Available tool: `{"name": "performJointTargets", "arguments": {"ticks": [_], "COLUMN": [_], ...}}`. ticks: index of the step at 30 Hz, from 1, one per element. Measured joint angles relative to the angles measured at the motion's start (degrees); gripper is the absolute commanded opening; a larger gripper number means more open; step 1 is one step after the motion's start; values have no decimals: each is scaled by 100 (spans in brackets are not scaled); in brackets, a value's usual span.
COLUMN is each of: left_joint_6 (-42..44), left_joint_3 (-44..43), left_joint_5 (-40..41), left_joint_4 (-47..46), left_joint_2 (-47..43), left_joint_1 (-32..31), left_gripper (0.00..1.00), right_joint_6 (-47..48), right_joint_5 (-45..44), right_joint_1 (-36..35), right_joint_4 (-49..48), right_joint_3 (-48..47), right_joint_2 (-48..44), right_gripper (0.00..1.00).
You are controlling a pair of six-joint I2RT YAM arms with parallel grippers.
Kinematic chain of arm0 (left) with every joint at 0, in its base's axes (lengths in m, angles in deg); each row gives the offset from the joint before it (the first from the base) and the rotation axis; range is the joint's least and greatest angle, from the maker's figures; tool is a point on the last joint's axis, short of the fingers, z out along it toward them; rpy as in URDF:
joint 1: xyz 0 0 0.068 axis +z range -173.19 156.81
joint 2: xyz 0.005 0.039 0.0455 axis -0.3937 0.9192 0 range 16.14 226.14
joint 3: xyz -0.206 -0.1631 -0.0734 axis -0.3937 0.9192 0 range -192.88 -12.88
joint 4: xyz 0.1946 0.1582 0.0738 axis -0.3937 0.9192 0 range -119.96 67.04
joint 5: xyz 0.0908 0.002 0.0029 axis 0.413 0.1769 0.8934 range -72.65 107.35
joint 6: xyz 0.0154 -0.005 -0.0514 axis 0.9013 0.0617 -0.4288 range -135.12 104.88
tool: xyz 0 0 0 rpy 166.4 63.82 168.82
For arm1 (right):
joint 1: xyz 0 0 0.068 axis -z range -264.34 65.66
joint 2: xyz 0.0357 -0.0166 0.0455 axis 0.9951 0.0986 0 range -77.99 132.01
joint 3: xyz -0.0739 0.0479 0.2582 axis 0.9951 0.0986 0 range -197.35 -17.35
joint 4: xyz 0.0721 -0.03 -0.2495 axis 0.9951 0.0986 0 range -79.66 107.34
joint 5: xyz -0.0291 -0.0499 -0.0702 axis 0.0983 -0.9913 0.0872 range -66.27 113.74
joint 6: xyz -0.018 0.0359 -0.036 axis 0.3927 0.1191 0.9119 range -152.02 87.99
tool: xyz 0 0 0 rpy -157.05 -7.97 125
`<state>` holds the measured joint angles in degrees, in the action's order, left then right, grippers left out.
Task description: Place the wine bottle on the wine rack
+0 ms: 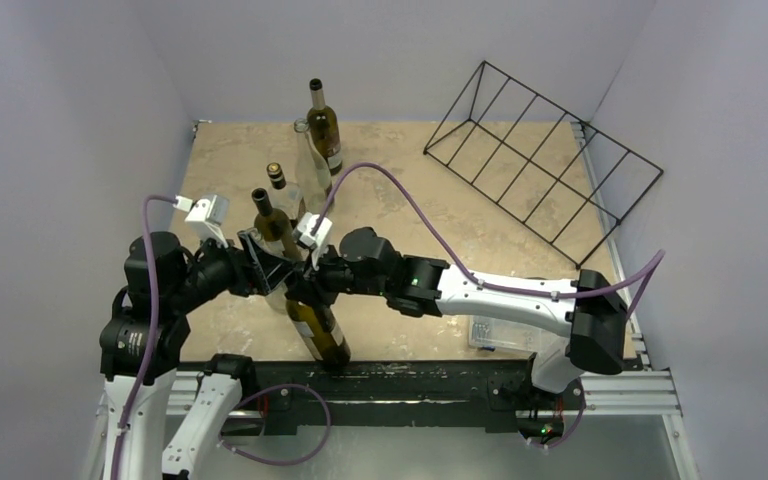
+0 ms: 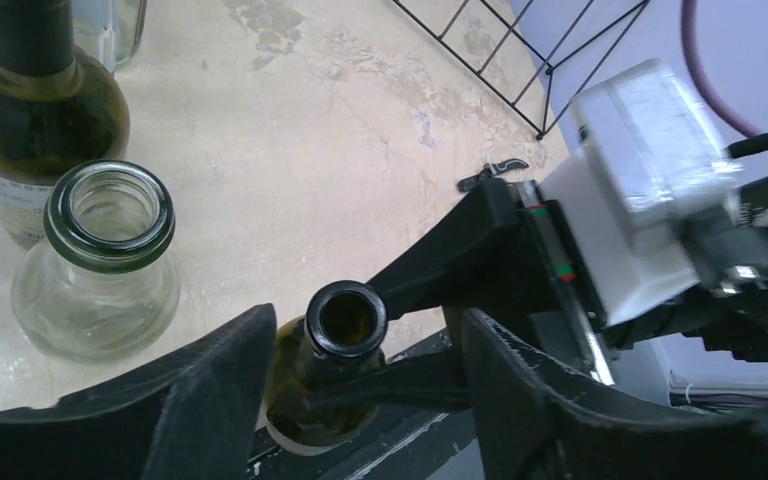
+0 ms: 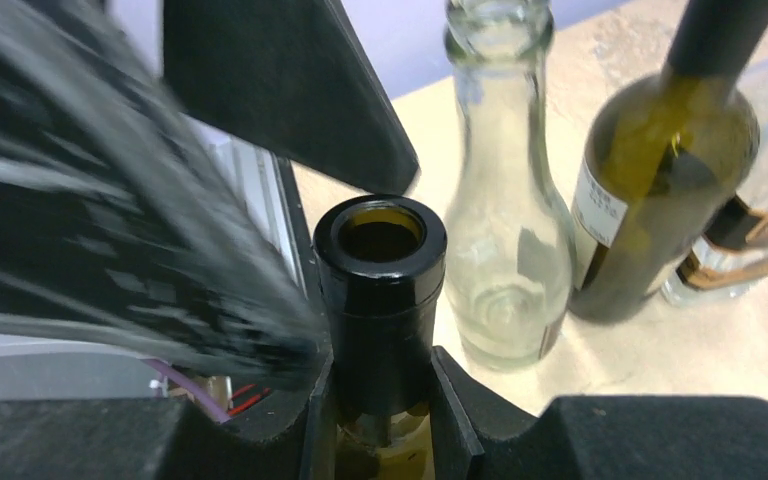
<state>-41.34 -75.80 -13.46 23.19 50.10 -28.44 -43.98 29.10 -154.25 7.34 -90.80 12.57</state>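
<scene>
The wine bottle (image 1: 318, 328), olive green with an open black-collared mouth (image 2: 346, 318), is roughly upright at the table's front edge. My right gripper (image 3: 380, 400) is shut on its neck (image 3: 380, 290), one pad on each side. My left gripper (image 2: 360, 395) is open, its fingers (image 2: 215, 395) standing apart from the neck on both sides. In the top view the left gripper (image 1: 260, 262) and the right gripper (image 1: 305, 275) meet over the bottle. The black wire wine rack (image 1: 545, 165) leans at the far right corner, and its lower bars (image 2: 500, 40) show in the left wrist view.
Several other bottles stand behind: a green one (image 1: 324, 125), a clear one (image 1: 312, 160), a black-capped one (image 1: 282, 190) and a dark one (image 1: 272, 225). A clear plastic box (image 1: 500, 335) lies under the right arm. Walls close in on three sides.
</scene>
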Motion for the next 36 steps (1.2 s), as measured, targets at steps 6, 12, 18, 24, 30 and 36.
{"name": "performJointTargets", "arguments": {"ticks": [6, 12, 18, 24, 30, 36], "left_joint_6": [-22, -13, 83, 219, 343, 474], "left_joint_3": [-107, -140, -240, -310, -9, 562], "left_joint_5": [-4, 37, 195, 278, 125, -68], "left_joint_4": [-35, -35, -22, 28, 7, 0], "left_joint_2": [4, 2, 4, 11, -87, -267], "left_joint_1": [0, 0, 0, 0, 0, -72], "left_gripper": [79, 80, 80, 80, 83, 85], "right_joint_6": [-136, -321, -490, -516, -494, -452], "right_joint_5": [-181, -332, -433, -647, -1008, -1663], "right_joint_1": [61, 223, 811, 1799, 2739, 3342], "right_joint_4": [-35, -28, 87, 411, 789, 1314], "right_joint_3": [361, 588, 828, 1141, 1209, 1132], "right_joint_2": [-9, -332, -933, -1687, -2258, -2494], "right_gripper": [0, 0, 0, 0, 0, 0]}}
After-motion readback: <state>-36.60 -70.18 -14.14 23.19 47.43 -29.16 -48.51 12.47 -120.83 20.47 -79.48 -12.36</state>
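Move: The wine rack's middle lies about 48 cm to the right of the right gripper, which already holds the wine bottle by its neck, and some 30 cm ahead and 18 cm below. The clear bottle stands about 8 cm ahead and 7 cm left of it, 11 cm down; the plastic box is 43 cm right, 2 cm ahead, 25 cm down. From the left hand, the wine bottle's middle is roughly 4 cm back, 6 cm right and 17 cm below. Keep the right gripper shut on the bottle neck, dip it some 3 cm clear of the opened left fingers, then sweep it right and forward towards the rack, about 27 cm right, climbing again as you go, and turn it some 50 degrees clockwise. Open the left gripper a little wider, lift it slightly, then lower it to about 3 cm below its start. ##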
